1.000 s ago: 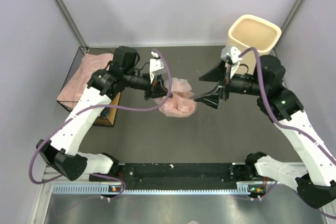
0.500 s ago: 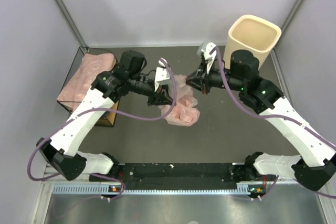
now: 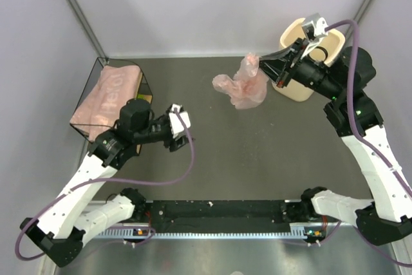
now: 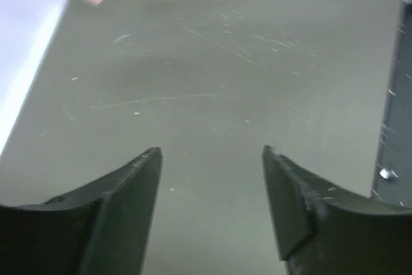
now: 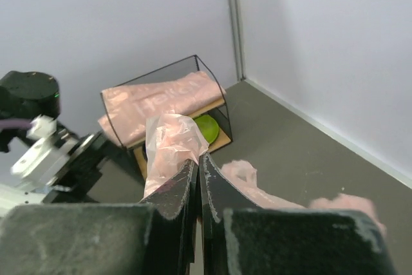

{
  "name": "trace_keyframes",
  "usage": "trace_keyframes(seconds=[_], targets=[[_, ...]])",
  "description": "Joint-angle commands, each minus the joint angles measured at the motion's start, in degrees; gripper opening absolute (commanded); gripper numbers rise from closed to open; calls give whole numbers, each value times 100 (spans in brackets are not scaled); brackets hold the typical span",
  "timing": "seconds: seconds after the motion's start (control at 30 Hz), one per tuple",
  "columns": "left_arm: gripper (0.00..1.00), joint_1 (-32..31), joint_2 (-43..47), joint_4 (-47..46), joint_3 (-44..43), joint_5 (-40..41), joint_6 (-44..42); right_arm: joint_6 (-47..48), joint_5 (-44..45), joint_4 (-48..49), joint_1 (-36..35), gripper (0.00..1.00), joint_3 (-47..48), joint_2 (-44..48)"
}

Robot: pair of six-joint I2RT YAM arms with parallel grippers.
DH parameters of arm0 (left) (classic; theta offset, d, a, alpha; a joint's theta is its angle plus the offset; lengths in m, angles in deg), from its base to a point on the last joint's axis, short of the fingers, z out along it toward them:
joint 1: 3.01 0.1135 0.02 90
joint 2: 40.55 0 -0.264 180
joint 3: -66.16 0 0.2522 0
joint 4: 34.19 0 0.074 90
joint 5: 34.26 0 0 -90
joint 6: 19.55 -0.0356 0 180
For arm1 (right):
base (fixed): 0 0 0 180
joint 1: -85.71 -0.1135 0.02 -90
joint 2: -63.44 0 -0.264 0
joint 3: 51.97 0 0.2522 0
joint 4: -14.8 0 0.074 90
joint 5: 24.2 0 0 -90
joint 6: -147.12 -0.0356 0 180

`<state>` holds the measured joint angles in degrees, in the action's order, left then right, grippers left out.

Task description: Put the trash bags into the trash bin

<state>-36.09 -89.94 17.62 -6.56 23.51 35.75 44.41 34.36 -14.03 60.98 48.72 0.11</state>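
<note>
One pale pink trash bag [image 3: 245,86] hangs crumpled above the table. My right gripper [image 3: 261,66] is shut on its top edge. In the right wrist view the jaws [image 5: 198,158] meet on a bunch of the film [image 5: 168,138], and more of it trails below [image 5: 283,192]. The cream trash bin [image 3: 291,31] stands at the back right, just behind that gripper and partly hidden by the arm. My left gripper [image 3: 180,130] is low at the left with nothing in it. Its fingers [image 4: 212,156] stand open over bare table. More trash bags [image 3: 106,96] lie stacked on the wire box.
The dark wire-framed box [image 3: 143,82] stands at the back left, with a green object [image 5: 207,127] on its lower shelf. Grey walls close in the back and both sides. The left arm [image 5: 45,149] lies between the box and the table's middle.
The right gripper shut on the bag and carried it up and back right toward the bin. The left gripper let go, opened, and drew back to the front left.
</note>
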Motion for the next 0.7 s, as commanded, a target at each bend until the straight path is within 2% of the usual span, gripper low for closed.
trace_keyframes(seconds=[0.0, 0.03, 0.1, 0.17, 0.2, 0.23, 0.27, 0.3, 0.33, 0.37, 0.4, 0.43, 0.5, 0.53, 0.6, 0.67], targets=[[81, 74, -299, -1903, -283, 1137, 1683, -179, -625, 653, -14, 0, -228, 215], [84, 91, -395, -2115, -422, 1331, 2208, -171, -731, 733, -14, 0, -291, 259], [90, 266, -815, -2108, -694, 1404, 2729, -100, -855, 655, -14, 0, -370, 347], [93, 503, -1290, -1924, -1187, 695, 3738, 49, -829, 558, -14, 0, -379, 365], [99, 748, -1415, -1949, -1266, -65, 4177, 119, -829, 532, -14, 0, -414, 383], [99, 846, -1512, -2080, -1241, -525, 4982, 128, -811, 540, -14, 0, -423, 392], [99, 917, -1617, -2717, -1128, -1009, 5295, 120, -785, 532, -14, 0, -432, 392], [99, 944, -1609, -3132, -979, -1884, 5594, 120, -802, 505, -14, 0, -414, 366], [99, 918, -1566, -3580, -499, -2110, 6075, 85, -820, 505, -14, 0, -397, 365], [99, 830, -1409, -4776, -207, -2260, 6245, 67, -846, 496, -5, 0, -397, 357], [99, 777, -1329, -5119, 75, -2175, 6308, 41, -846, 514, -14, 0, -397, 374], [99, 725, -1267, -5305, 399, -2148, 6143, 23, -890, 531, -14, 0, -388, 374], [98, 706, -1292, -5106, 429, -2191, 5905, -47, -899, 523, -14, 0, -388, 400], [98, 706, -1354, -5088, 394, -2583, 5861, -56, -908, 523, -5, 0, -388, 409], [98, 706, -1503, -5122, 350, -2902, 5956, -91, -881, 514, -14, 0, -379, 418], [94, 706, -1495, -5577, 481, -3140, 6438, -91, -864, 505, -14, 0, -370, 409]])
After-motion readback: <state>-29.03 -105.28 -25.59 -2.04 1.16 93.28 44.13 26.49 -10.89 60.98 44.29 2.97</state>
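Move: The bag trailing from my shut right fingers has its middle about 13 cm to my left hand's right, some 7 cm ahead and 14 cm above. The rack with the other bag stands roughly 20 cm to that hand's left, 14 cm ahead and 10 cm below. From my right hand, the held bag's middle is level fore and aft, about 4 cm left and 8 cm below; the trash bin is about 20 cm ahead, 17 cm right and 35 cm below. I keep my right fingers shut on the bag, draw back about 3 cm and then nearly hold there. My half-open left hand spreads fully as it swings forward and up some 9 cm, then cuts back and to the right towards the bag's loose part, rolling about 40 degrees while its fingers lift to point almost level to the right. ##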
